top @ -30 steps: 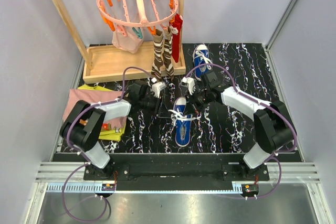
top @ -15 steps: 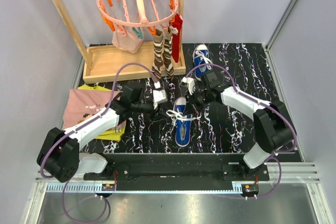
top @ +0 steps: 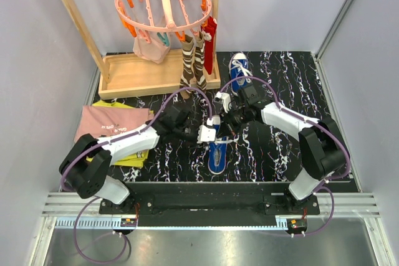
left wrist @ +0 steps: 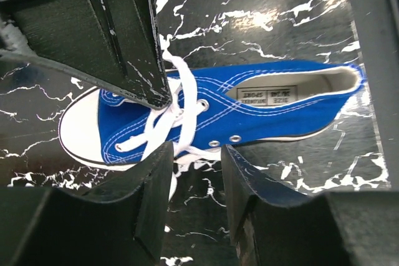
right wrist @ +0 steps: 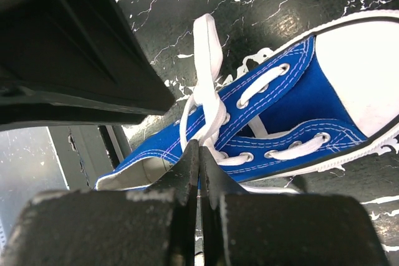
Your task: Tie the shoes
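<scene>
One blue shoe (top: 219, 152) with a white toe cap lies on the black marbled mat between the arms, toe toward the back. Its white laces (left wrist: 167, 116) are loose over the tongue. My right gripper (right wrist: 199, 147) is shut on a loop of the lace (right wrist: 209, 101) just above the eyelets. My left gripper (left wrist: 196, 154) is open beside the shoe (left wrist: 262, 101), with mat showing between its fingers (left wrist: 149, 191) and a lace strand next to the left one. In the top view the left gripper (top: 209, 131) and the right gripper (top: 229, 120) meet over that shoe. The other shoe (top: 239, 66) stands at the back.
A wooden rack base (top: 137, 74) stands at the back left, with a pink peg hanger (top: 163, 1) above it and striped socks (top: 193, 60) hanging down. Folded pink and yellow clothes (top: 109, 126) lie at the left edge.
My left arm has swung right from beside the shoe until its gripper is at the laces. The right gripper has kept its pinch and barely moved.
</scene>
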Robot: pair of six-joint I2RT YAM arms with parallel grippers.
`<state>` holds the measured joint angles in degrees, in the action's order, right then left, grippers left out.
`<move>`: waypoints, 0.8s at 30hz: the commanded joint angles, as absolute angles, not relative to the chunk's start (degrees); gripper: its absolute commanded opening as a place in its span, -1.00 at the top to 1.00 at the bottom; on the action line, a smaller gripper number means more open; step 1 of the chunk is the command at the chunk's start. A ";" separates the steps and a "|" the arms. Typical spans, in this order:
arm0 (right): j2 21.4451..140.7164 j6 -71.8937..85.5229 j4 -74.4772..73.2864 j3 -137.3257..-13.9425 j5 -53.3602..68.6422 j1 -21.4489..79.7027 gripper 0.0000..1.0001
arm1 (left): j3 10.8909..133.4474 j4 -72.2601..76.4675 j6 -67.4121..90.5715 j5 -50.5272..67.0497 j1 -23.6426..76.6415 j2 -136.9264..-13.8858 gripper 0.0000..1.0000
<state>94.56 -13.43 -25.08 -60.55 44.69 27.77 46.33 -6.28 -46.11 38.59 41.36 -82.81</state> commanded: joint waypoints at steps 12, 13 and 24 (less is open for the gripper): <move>95.01 -12.30 -23.73 -62.84 48.78 25.67 1.00 | 53.35 -3.69 -50.27 36.12 43.51 -89.91 0.46; 94.92 -12.22 -23.73 -62.75 48.78 25.49 1.00 | 53.52 -3.95 -50.36 36.38 43.59 -90.00 0.51; 94.92 -12.22 -23.73 -62.49 50.27 25.31 1.00 | 54.49 -3.25 -44.66 35.78 43.68 -89.47 0.98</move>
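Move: The white lace to pinch, at the base of the loop in the right gripper, is about 2 cm right of the left hand, 1 cm ahead and 1 cm lower. From the right hand, that spot is some 1 cm left and 1 cm back, level with it. From the left hand, the near shoe's middle is about 3 cm right, 1 cm back and 5 cm down, and its white toe cap is about 9 cm ahead, 3 cm right and 6 cm down. Ease the half-open left gripper about 2 cm to the right, slightly forward and down, onto the lace just beside the right fingertips. As it arrives over the shoe's eyelets, shut its fingers fully and pinch the lace. Keep the right gripper shut on its lace, nearly still. ##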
